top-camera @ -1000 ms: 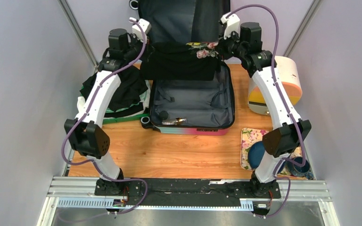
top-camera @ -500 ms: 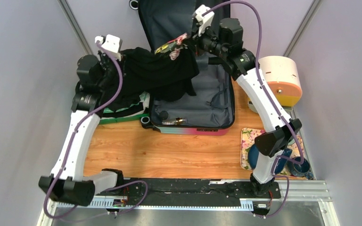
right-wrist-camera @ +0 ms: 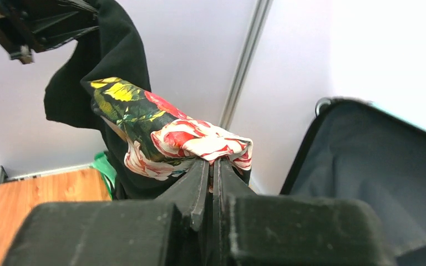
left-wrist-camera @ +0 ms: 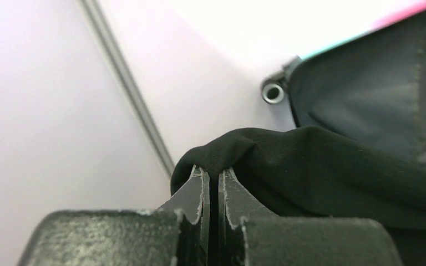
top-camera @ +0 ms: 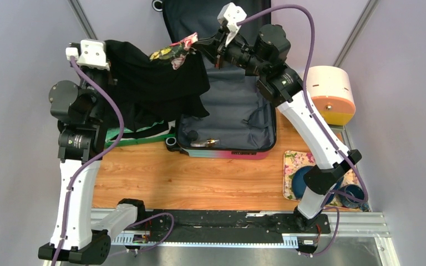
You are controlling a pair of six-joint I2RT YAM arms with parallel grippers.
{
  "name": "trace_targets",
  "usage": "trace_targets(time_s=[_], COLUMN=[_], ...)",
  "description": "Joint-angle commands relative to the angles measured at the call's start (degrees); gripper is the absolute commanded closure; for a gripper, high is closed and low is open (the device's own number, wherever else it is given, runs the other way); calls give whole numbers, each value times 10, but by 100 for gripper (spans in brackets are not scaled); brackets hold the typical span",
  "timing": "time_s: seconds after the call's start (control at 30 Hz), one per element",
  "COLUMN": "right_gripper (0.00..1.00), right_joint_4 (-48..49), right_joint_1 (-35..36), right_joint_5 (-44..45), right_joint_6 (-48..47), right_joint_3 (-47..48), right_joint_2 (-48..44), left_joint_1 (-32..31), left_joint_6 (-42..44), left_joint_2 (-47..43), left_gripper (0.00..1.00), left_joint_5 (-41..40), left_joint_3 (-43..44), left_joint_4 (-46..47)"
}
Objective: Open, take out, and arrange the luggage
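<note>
The luggage (top-camera: 238,124) lies open at the back middle of the table, its dark grey lining showing and its lid (top-camera: 199,22) standing against the rear wall. A black garment (top-camera: 155,83) with a floral panel (top-camera: 175,52) hangs stretched in the air over the suitcase's left side. My left gripper (top-camera: 110,54) is shut on its black corner (left-wrist-camera: 238,147), the fingers (left-wrist-camera: 199,188) pinching the cloth. At the other end my right gripper (top-camera: 197,41) is shut on the floral fabric (right-wrist-camera: 188,141), which bunches over its tips (right-wrist-camera: 213,162).
Under the hanging garment, a green tray (top-camera: 144,137) at the left holds a pile of dark clothes. A cream-and-orange round container (top-camera: 330,94) stands at the right. A floral tray (top-camera: 295,163) with blue cups sits front right. Small items (top-camera: 205,143) lie inside the suitcase.
Both arms have swung left and upward, carrying the garment from over the suitcase's rear edge toward the left side. Both grips have held.
</note>
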Motion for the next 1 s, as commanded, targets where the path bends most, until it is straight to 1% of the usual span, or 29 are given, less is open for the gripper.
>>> trace_targets(time_s=[0.0, 0.17, 0.2, 0.27, 0.33, 0.4, 0.43, 0.5, 0.53, 0.6, 0.67, 0.7, 0.73, 0.77, 0.83, 0.87, 0.93, 0.97], right_gripper=[100, 100, 100, 100, 100, 100, 100, 100, 100, 100, 100, 100, 100, 100, 100, 100, 100, 100], right_joint_4=[86, 101, 104, 116, 127, 135, 140, 144, 143, 150, 177, 188, 209, 220, 238, 246, 259, 261], right_joint_1=[14, 23, 25, 30, 37, 41, 43, 45, 44, 45, 44, 44, 43, 43, 44, 44, 44, 43], right_joint_5=[-7, -20, -22, -23, -22, -13, -11, 6, 11, 24, 42, 50, 59, 75, 87, 103, 110, 108], right_joint_6=[33, 49, 48, 52, 55, 57, 57, 66, 67, 66, 64, 63, 61, 60, 50, 46, 36, 30], right_joint_3=[32, 67, 69, 72, 88, 105, 112, 128, 145, 152, 151, 150, 154, 160, 178, 199, 219, 222], right_joint_2=[-21, 4, 9, 26, 51, 72, 95, 119, 144, 164, 189, 197, 217, 227, 265, 278, 311, 319], left_joint_1=[6, 6, 6, 6, 6, 6, 7, 13, 29, 54, 112, 131, 149, 180, 208, 234, 257, 272], left_joint_6=[59, 98, 121, 146, 167, 189, 197, 199, 191, 163, 128, 79, 57, 38, -15, -37, -100, -125], left_joint_2=[-4, 37, 40, 52, 68, 75, 80, 85, 96, 114, 150, 163, 186, 199, 227, 233, 259, 265], left_gripper=[100, 100, 100, 100, 100, 100, 100, 100, 100, 100, 100, 100, 100, 100, 100, 100, 100, 100], left_joint_5=[-75, -124, -126, -144, -154, -167, -171, -180, -181, -188, -184, -178, -170, -153, -123, -89, -48, -7], left_joint_3=[52, 113, 113, 106, 112, 95, 83, 49, 41, 33, 46, 53, 57, 60, 56, 36, 32, 21], left_joint_4=[73, 91, 115, 155, 163, 182, 209, 225, 229, 228, 218, 211, 206, 207, 221, 237, 247, 250])
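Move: Both hands already pinch the black garment's flowered upper edge, held high. The green tray with its clothes pile lies about 48 cm below the left hand, some 8 cm ahead and 2 cm left. From the right hand it is 5 cm ahead, 27 cm left and equally far down. The open suitcase base is 5 cm ahead and 10 cm right of the right hand, 47 cm below; its upright lid stands 27 cm ahead, 6 cm right and 28 cm below. Both grippers keep their pinch on the black garment and swing it left over the tray. They first lift it 5–8 cm with a slight draw back, then cast it forward, left and down. The left hand ends some 18 cm farther left and 12 cm out, turned about 30 degrees counter-clockwise; the right follows about 13 cm left and 9 cm out, both sinking some 14 cm from their peak. ##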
